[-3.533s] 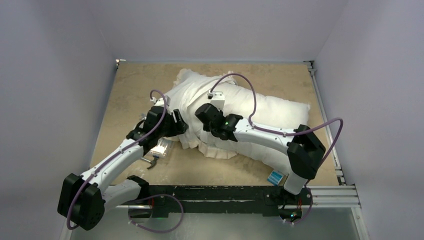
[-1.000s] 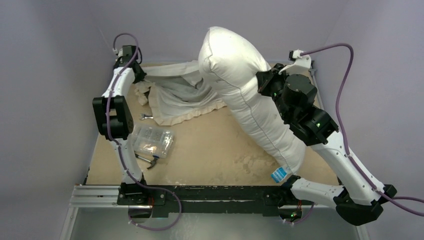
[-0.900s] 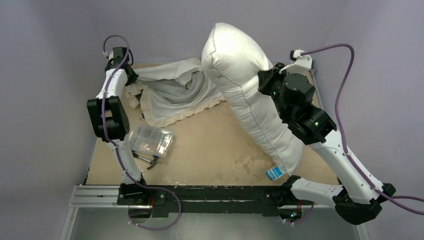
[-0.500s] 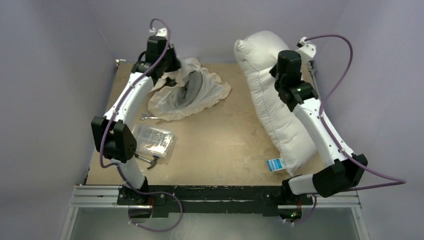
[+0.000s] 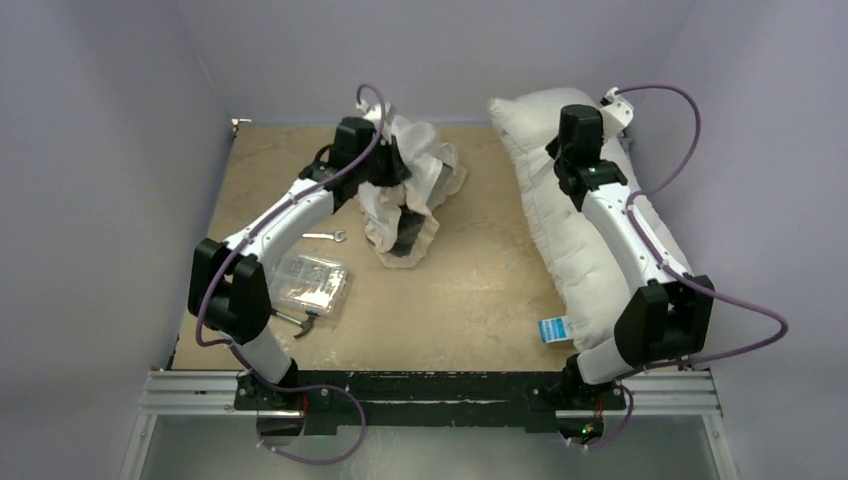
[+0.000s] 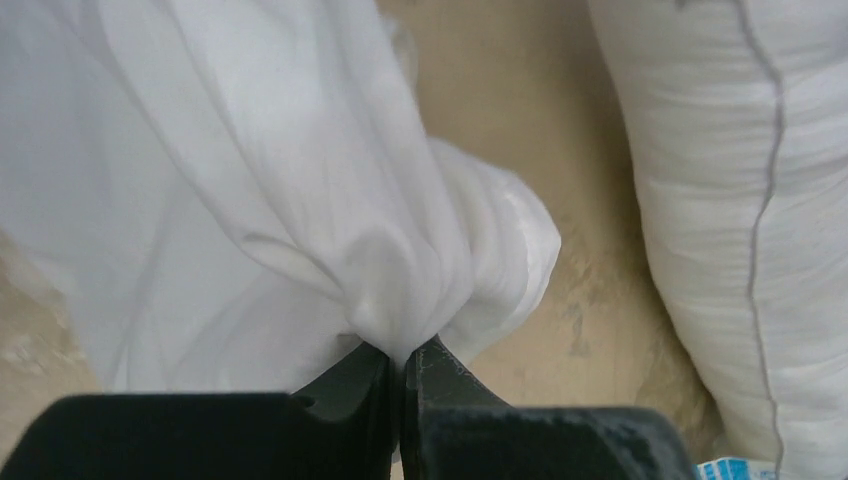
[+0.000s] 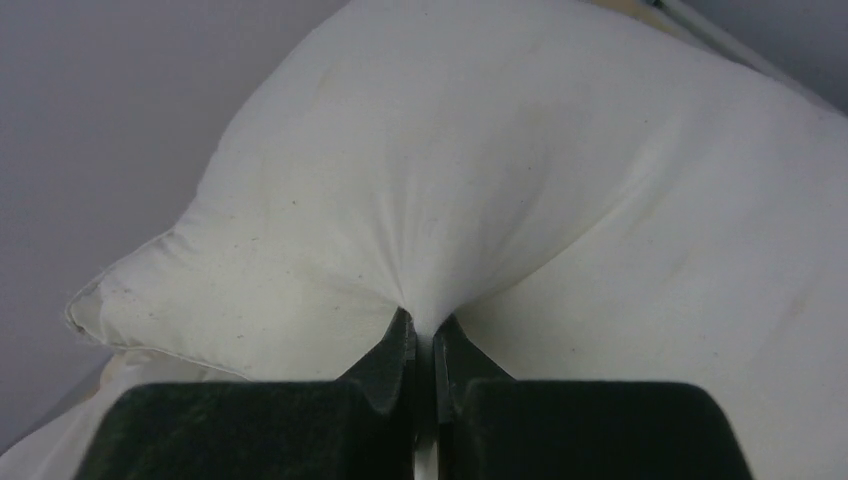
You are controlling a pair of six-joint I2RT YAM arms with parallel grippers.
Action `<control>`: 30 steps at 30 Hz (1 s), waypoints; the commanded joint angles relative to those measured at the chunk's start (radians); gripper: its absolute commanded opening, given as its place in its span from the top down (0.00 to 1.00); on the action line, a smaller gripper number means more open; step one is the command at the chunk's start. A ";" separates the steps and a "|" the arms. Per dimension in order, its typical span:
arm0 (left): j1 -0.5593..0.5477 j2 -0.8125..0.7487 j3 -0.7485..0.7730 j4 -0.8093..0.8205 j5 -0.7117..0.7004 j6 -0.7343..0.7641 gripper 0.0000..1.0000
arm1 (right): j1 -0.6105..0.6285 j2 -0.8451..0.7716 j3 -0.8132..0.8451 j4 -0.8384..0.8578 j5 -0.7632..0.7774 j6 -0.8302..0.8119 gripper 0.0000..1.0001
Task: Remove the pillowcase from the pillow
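Note:
The pillowcase point(image 5: 412, 195) hangs as a bunched white and dark grey bundle at the back middle of the table, apart from the pillow. My left gripper point(image 5: 392, 160) is shut on a pinch of its white cloth point(image 6: 400, 300); the jaws meet at the left gripper point(image 6: 405, 362). The plump white pillow point(image 5: 560, 220) lies along the right side with its blue tag point(image 5: 551, 328) near the front, and shows too as pillow point(image 6: 740, 230). My right gripper point(image 5: 578, 150) is shut on a fold near the far end of the pillow point(image 7: 450, 200), jaws meeting at the right gripper point(image 7: 422, 335).
A clear plastic box point(image 5: 310, 283) lies at the left front with a small tool point(image 5: 297, 320) beside it. A wrench point(image 5: 326, 236) lies on the tan table point(image 5: 470, 290) near the pillowcase. Walls close in the table at the back and sides.
The pillowcase has been carried right and bunched higher by my left gripper. My right gripper has carried the pillow over to the right side.

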State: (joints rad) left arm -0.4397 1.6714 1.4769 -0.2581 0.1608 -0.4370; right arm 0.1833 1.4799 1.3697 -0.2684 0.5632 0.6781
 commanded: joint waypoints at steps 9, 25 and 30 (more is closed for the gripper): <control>-0.133 -0.121 -0.394 0.020 0.003 -0.122 0.58 | 0.003 -0.042 -0.013 0.135 -0.106 0.019 0.61; -0.133 -0.572 -0.238 -0.245 -0.701 -0.013 0.19 | 0.002 -0.370 -0.062 0.104 0.066 -0.008 0.04; -0.134 -0.780 -0.270 -0.265 -0.990 0.042 0.08 | 0.003 -0.525 -0.112 0.128 0.200 -0.024 0.01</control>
State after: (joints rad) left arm -0.5762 1.0443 1.2144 -0.4961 -0.5159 -0.4541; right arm 0.1894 1.0649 1.2922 -0.1802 0.6144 0.6785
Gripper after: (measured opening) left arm 0.865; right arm 0.987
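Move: Hanging from the left hand's shut fingers, the pillowcase has its bulk about 12 cm below, some 3 cm farther out and 2 cm to the right. The wrench lies about 18 cm left of that hand, roughly level with it and 24 cm down; the clear box about 21 cm left, 16 cm back. The right hand grips the pillow, whose middle is about 10 cm back, 6 cm right and 17 cm below; the pillowcase hangs some 32 cm left of this hand. Dipping about 18 cm and drawing back 12 cm with its tips tilting down, the left hand opens to let the pillowcase go, then climbs some 26 cm and swings left, clear of it, turning counter-clockwise and levelling. The right hand sinks about 4 cm, opens wide to release the pillow, then lifts away up and back, its fingers tilting upward. ##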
